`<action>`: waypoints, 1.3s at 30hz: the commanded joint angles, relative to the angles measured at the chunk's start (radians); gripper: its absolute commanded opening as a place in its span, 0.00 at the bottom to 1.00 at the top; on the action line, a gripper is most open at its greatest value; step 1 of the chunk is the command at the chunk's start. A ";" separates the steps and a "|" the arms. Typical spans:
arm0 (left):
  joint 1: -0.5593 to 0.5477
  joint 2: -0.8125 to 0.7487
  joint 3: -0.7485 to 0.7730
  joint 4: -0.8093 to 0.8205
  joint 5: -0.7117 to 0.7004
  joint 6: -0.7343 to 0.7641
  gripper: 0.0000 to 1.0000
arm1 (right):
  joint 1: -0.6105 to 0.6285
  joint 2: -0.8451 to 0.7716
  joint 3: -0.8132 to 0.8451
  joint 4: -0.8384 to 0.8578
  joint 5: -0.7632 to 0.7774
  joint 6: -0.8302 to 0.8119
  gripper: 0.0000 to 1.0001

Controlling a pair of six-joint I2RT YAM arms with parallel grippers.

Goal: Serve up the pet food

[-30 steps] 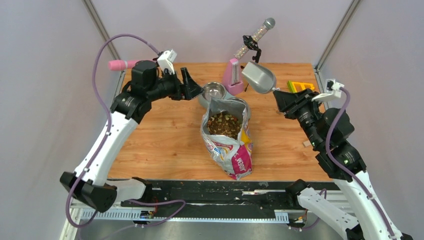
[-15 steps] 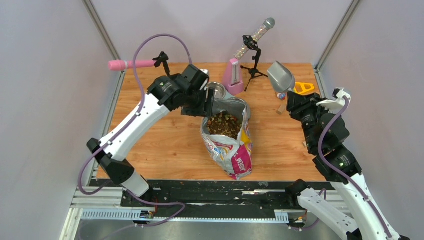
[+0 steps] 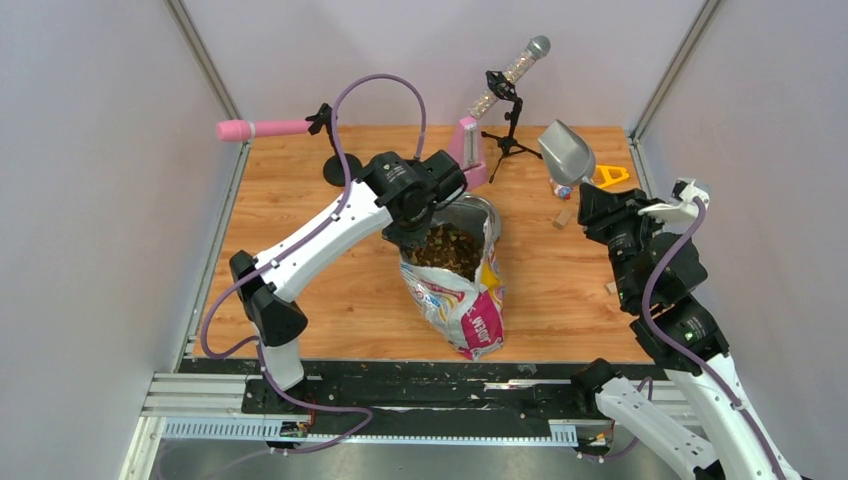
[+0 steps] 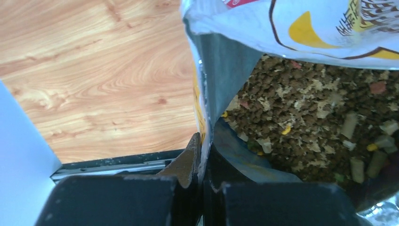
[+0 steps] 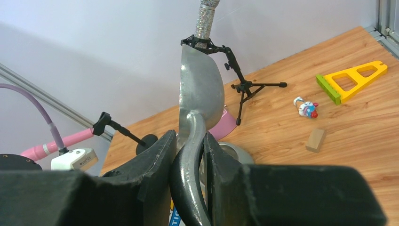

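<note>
The pet food [image 3: 448, 248] is brown kibble with paler chunks, filling the open printed bag [image 3: 465, 310] that lies mid-table. My left gripper [image 3: 412, 235] is shut on the bag's left rim. In the left wrist view the foil edge [image 4: 203, 117] is pinched between the fingers of the left gripper [image 4: 203, 146], with kibble [image 4: 306, 113] just to the right. My right gripper [image 3: 592, 200] is at the right rear, shut on the handle of a metal scoop [image 3: 565, 152]. The scoop [image 5: 200, 89] points out level from the right gripper [image 5: 190, 141], apart from the bag.
A steel bowl [image 5: 234, 151] sits behind the bag, mostly hidden by the left arm in the top view. A pink microphone [image 3: 255, 129], a silver microphone on a tripod [image 3: 512, 75] and a pink stand [image 3: 468, 150] are at the rear. A yellow toy [image 3: 612, 176], a small figure [image 5: 306, 107] and a wooden block [image 5: 315, 140] are at the right.
My left arm came down from beside the bowl to the bag, and its jaws closed on the bag's left rim. The right arm drew the scoop slightly right.
</note>
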State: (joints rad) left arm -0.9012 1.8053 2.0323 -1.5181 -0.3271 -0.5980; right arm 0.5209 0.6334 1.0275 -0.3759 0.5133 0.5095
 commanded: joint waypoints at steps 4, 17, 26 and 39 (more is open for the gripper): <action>0.015 -0.128 0.091 -0.134 -0.486 0.030 0.00 | -0.002 0.013 0.004 0.083 -0.057 -0.024 0.00; 0.272 -0.297 0.105 0.266 -0.487 0.377 0.00 | -0.003 0.082 0.020 0.098 -0.348 -0.004 0.00; 0.271 -0.169 0.233 0.326 -0.268 0.441 0.00 | -0.002 0.144 0.050 0.097 -0.513 0.030 0.00; 0.221 -0.042 0.189 0.425 -0.110 0.398 0.00 | -0.002 0.214 0.162 -0.009 -0.889 0.124 0.00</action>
State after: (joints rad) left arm -0.6384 1.8217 2.1475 -1.2850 -0.4107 -0.1745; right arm 0.5201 0.8536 1.1076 -0.3687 -0.2592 0.5789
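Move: The open food bag's mouth, its left rim already pinched in the left hand, has its middle about 8 cm right, 2 cm back and slightly below that hand; the double bowl is some 20 cm ahead, 11 cm right and 21 cm lower. From the right hand, holding the scoop, the bag mouth lies about 22 cm left, 3 cm back and 17 cm down, and the double bowl 19 cm left, 19 cm ahead, 36 cm down. Leftward and forward, rising about 10 cm, the left hand hauls the bag by its rim away from the right arm, fingertips tilting some 20 degrees forward; then, still gripping, it comes back right and down while continuing forward. The right hand keeps the scoop and slides 14 cm left, swinging it about 45 degrees counter-clockwise until its cup nears the bag mouth. ##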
